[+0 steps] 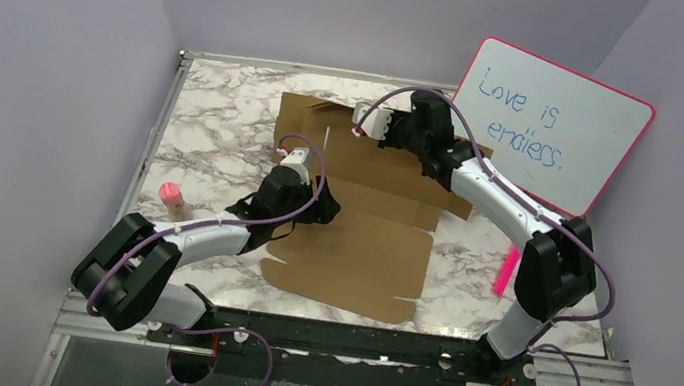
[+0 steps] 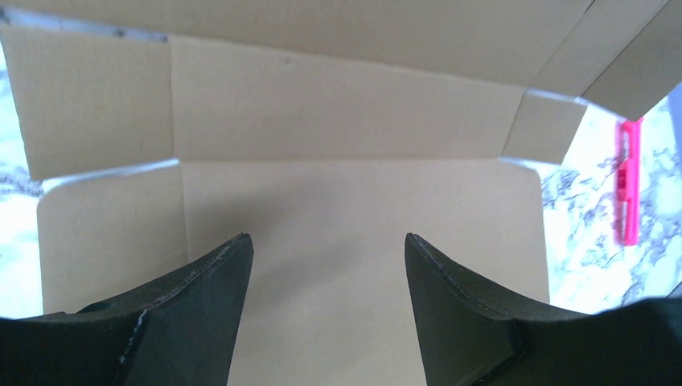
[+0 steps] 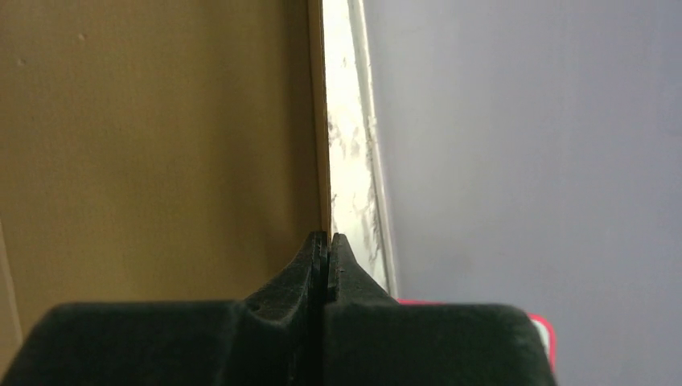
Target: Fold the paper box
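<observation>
The paper box [image 1: 359,256] is a large brown cardboard sheet with flaps and slits, its near part lying flat in the middle of the marble table and its far part held raised. My left gripper [image 1: 324,209] hovers over the sheet's left middle. In the left wrist view it [image 2: 326,237] stands open with only cardboard [image 2: 338,121] below and nothing between the fingers. My right gripper [image 1: 360,120] is at the sheet's far edge. In the right wrist view it [image 3: 326,235] is shut, and the edge of the cardboard [image 3: 161,121] runs straight into the closed fingertips.
A pink-rimmed whiteboard [image 1: 553,132] with blue writing leans at the back right. A pink marker [image 1: 507,272] [image 2: 628,181] lies on the table right of the sheet. A small pink-capped bottle [image 1: 173,197] stands at the left. Lilac walls enclose the table.
</observation>
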`<state>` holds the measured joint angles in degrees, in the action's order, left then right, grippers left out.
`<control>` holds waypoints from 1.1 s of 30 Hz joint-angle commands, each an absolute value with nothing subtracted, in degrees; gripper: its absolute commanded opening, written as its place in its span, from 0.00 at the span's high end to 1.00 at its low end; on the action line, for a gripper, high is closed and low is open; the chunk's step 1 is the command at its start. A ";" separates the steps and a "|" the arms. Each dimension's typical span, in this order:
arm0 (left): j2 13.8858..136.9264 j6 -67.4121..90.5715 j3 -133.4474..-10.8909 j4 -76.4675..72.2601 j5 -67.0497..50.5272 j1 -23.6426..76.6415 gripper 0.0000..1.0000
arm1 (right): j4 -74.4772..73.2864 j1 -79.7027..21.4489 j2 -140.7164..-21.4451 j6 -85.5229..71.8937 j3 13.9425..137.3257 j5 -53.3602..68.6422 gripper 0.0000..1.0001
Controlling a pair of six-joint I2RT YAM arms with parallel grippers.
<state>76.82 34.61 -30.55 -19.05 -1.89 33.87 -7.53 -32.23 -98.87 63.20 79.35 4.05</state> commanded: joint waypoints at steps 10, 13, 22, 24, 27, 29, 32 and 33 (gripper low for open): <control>78.98 35.49 -25.06 -23.31 1.30 34.10 0.29 | -0.55 -38.94 -91.58 67.24 71.07 -2.84 0.99; 80.36 35.80 -25.00 -24.09 0.97 34.10 0.29 | 2.07 -40.40 -90.79 66.86 67.64 -4.05 0.99; 81.20 36.50 -23.25 -26.03 1.48 34.10 0.29 | 6.75 -44.90 -89.85 64.81 59.44 -9.18 0.99; 81.80 36.87 -22.80 -26.58 1.49 34.10 0.30 | 7.52 -46.00 -89.45 64.94 58.76 -9.57 0.99; 81.77 36.94 -22.76 -26.89 1.02 34.10 0.30 | 8.57 -46.32 -88.94 64.96 59.12 -9.59 0.99; 80.23 36.85 -22.53 -26.81 1.05 34.10 0.30 | 10.21 -46.31 -89.22 65.60 59.61 -11.28 0.99; 76.49 36.65 -21.59 -26.49 1.19 34.10 0.30 | 13.41 -46.27 -90.84 68.90 60.79 -14.04 0.99; 75.25 36.53 -21.40 -26.05 1.33 34.10 0.29 | 14.72 -46.24 -91.63 70.00 61.37 -14.88 0.99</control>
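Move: Pinched in the right hand is the top edge of the raised far panel of the cardboard; the far crease at its foot lies about 9 cm back from that hand, level sideways and some 18 cm below, with the near crease about 4 cm closer to the base than the far one. From the left hand, the near crease's middle is roughly 3 cm ahead, 6 cm right and 6 cm below, the far crease 6 cm ahead and 8 cm right. Keeping its shut pinch on the panel's top edge, the right hand draws it back about 8 cm towards the base and some 3 cm left, rising slightly, then dipping about 5 cm and easing up again while the fingers tip up a little. Meanwhile the left hand, fingers still open, sinks about 5 cm with a small shift back and left, down onto the cardboard beside the near crease, and stays there. ##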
